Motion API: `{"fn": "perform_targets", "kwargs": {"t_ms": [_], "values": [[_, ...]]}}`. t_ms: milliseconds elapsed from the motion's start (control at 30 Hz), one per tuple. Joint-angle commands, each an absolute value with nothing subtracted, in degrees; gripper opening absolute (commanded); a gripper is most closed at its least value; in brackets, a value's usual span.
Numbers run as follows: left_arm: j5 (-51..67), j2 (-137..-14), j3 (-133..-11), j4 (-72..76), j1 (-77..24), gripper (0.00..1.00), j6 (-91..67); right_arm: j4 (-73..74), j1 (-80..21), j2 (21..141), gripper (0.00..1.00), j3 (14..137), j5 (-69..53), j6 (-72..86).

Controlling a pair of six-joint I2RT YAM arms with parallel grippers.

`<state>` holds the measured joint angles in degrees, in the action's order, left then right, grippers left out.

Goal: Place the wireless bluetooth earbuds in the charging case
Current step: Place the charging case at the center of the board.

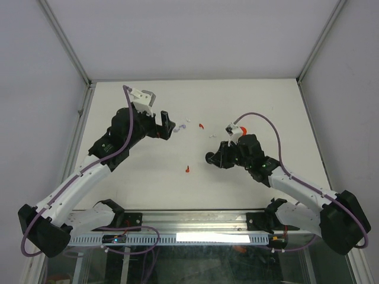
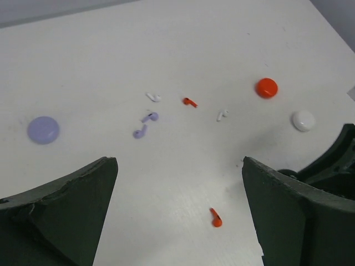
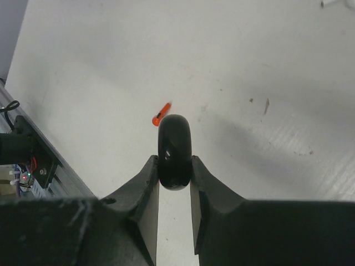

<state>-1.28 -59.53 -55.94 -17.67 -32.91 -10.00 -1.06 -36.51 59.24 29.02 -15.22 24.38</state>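
Note:
My right gripper [image 3: 175, 166] is shut on a black round charging case [image 3: 175, 149], held on edge between the fingers; it also shows in the top view [image 1: 212, 158]. A red earbud [image 3: 161, 113] lies on the table just beyond it, also seen in the top view [image 1: 187, 170]. My left gripper [image 2: 180, 213] is open and empty above the table, with that red earbud [image 2: 215, 217] between its fingers' lines. Further off lie two lavender earbuds [image 2: 145, 124], a second red earbud [image 2: 189, 102] and two white earbuds [image 2: 153, 97] [image 2: 222, 114]. No black earbud is visible.
A lavender case [image 2: 43, 129], a red case [image 2: 266, 87] and a white case [image 2: 303, 120] lie closed on the white table. The red case [image 1: 243, 128] sits just behind the right wrist. Metal frame rails [image 1: 77, 136] edge the table.

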Motion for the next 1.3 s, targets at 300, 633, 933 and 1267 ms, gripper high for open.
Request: {"fn": "perform_targets", "kwargs": {"t_ms": [300, 633, 933, 1267], "values": [[-17.0, -56.6, -52.3, -15.0, -30.6, 0.99, -4.6, -0.1, -34.3, 74.4, 0.0, 28.6, -18.1, 33.4], [-24.3, -54.5, -51.0, -14.6, -30.2, 0.99, -5.9, 7.9, -33.0, 76.1, 0.28, 29.1, -13.0, 33.9], [-23.6, -54.1, -51.2, -15.2, -30.0, 0.99, -6.0, 18.3, -32.3, 69.9, 0.51, 32.7, -6.3, 31.3], [-23.5, -51.8, -49.6, -13.6, -29.7, 0.99, -8.3, 21.4, -31.3, 65.1, 0.71, 42.3, 11.1, 24.0]]}}
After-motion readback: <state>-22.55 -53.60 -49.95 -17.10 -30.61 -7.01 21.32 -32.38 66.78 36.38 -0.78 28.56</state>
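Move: The right hand already holds the black charging case above the board; the spot it goes to lies about 9 cm below, some 1 cm back and 1 cm to the right. An orange earbud lies roughly 11 cm left of the hand and 1 cm back, and the white round case about 8 cm ahead and 16 cm right, both on the board some 10 cm lower. From the empty left hand that spot is about 20 cm right, 10 cm back and 23 cm down. The right hand lowers the pinched charging case almost straight down by about 9 cm onto the bare board, right of the orange earbud, its fingers tipping further down as it sinks, then pauses, opens and lets go, drawing off to the right and finally up and forward. Meanwhile the left hand, empty and still wide open, swings some 8 cm to the left, away from the case, turning counter-clockwise as it clears the middle. ##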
